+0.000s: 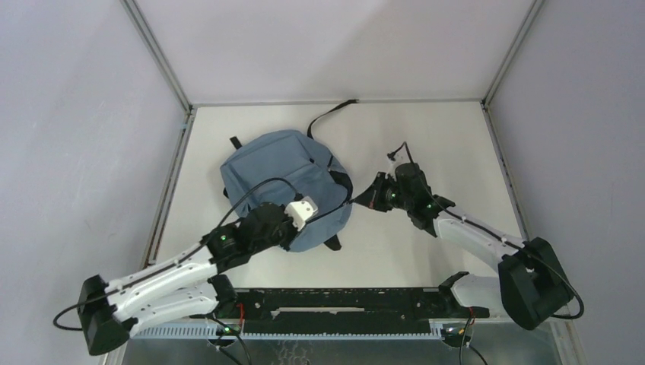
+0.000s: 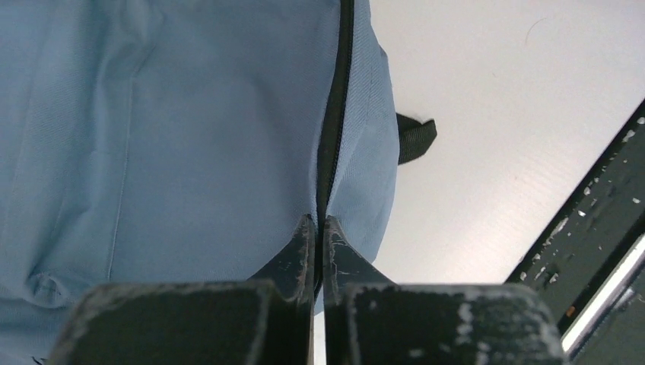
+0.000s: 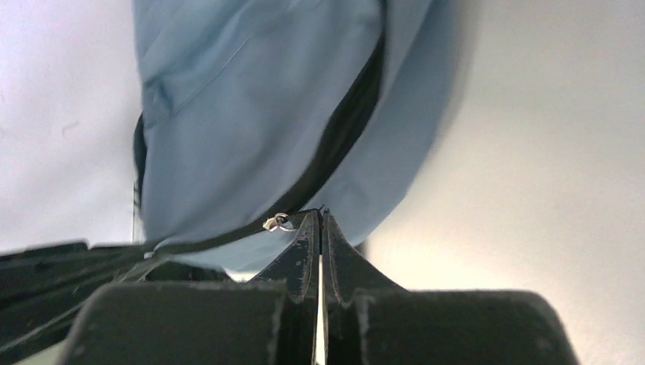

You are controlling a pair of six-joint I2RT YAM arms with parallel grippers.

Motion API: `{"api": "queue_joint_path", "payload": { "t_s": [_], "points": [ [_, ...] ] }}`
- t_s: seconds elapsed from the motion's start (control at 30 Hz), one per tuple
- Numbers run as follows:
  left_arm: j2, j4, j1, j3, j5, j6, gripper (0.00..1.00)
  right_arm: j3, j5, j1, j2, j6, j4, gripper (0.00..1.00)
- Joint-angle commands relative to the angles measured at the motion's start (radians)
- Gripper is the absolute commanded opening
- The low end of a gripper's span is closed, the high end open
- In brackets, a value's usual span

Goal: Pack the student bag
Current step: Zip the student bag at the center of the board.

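Observation:
The slate-blue student bag (image 1: 278, 171) lies flat on the white table, left of centre. My left gripper (image 1: 303, 215) rests on the bag's near right edge. In the left wrist view its jaws (image 2: 319, 220) are shut, and the bag's black zipper line (image 2: 335, 114) runs straight in between the fingertips. My right gripper (image 1: 366, 200) is at the bag's right side. In the right wrist view it (image 3: 321, 214) is shut at the black zipper track (image 3: 342, 137), with the small metal zipper slider (image 3: 278, 222) touching its left fingertip.
A black strap (image 1: 333, 112) trails from the bag toward the back wall, and a short strap loop (image 2: 415, 137) sticks out at its near side. Metal frame rails (image 1: 173, 179) border the table left and right. A black rail (image 1: 342, 300) runs along the near edge.

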Motion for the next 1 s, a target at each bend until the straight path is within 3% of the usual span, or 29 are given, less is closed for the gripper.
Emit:
{"api": "queue_joint_path", "payload": {
  "t_s": [0.0,0.23,0.37,0.47,0.5,0.57,0.63,0.8,0.97],
  "points": [
    [-0.178,-0.075,-0.002,-0.041,-0.009,-0.065,0.0,0.004,-0.001,-0.128,0.06,-0.001,0.122,0.0],
    [-0.286,-0.066,-0.002,-0.082,0.034,-0.044,0.0,0.132,-0.006,-0.214,0.225,-0.023,0.208,0.0],
    [-0.28,-0.067,-0.002,-0.085,0.138,-0.03,0.0,0.235,-0.002,-0.231,0.38,-0.055,0.279,0.0],
    [-0.242,-0.071,-0.002,-0.074,0.201,-0.019,0.0,0.344,-0.028,-0.234,0.479,-0.092,0.222,0.0],
    [-0.224,-0.077,-0.002,-0.064,0.205,-0.017,0.06,0.359,-0.047,-0.235,0.488,-0.095,0.215,0.0],
    [-0.187,-0.09,-0.002,-0.036,0.199,-0.021,0.37,0.362,-0.063,-0.228,0.471,-0.099,0.191,0.0],
    [-0.158,-0.083,-0.002,-0.006,0.209,-0.028,0.52,0.355,-0.065,-0.206,0.437,-0.113,0.16,0.0],
    [-0.132,0.052,-0.003,0.056,0.191,-0.075,0.67,0.317,-0.042,-0.125,0.34,-0.139,0.089,0.0],
    [0.026,0.167,-0.017,0.156,0.107,-0.214,0.66,0.234,-0.012,-0.091,0.242,-0.106,0.086,0.0]
  ]
}}
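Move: The right hand has the zip's pull tab between its shut fingertips; the far slider, where the open stretch ends, lies about 12 cm ahead of it and 6 cm to its left, a little lower. The black tab at the bag's near edge is some 11 cm back and 6 cm left of the right hand, near the table. From the left hand, pinching the zip's near stretch, the far slider is roughly 17 cm ahead and 7 cm right, and the pull tab 6 cm ahead and 13 cm right. Keeping its fingers shut on the pull tab, the right hand draws it about 12 cm forward along the bag's right-hand edge, first veering right and dipping slightly, then eases back 2 to 3 cm while rising some 3 cm. The left hand at first keeps its pinch on the zip's near stretch and tugs back, left and up by 3 to 4 cm against that pull, then opens wide and lets go, dips back and finally lifts clear about 4 cm, drifting forward and right. ##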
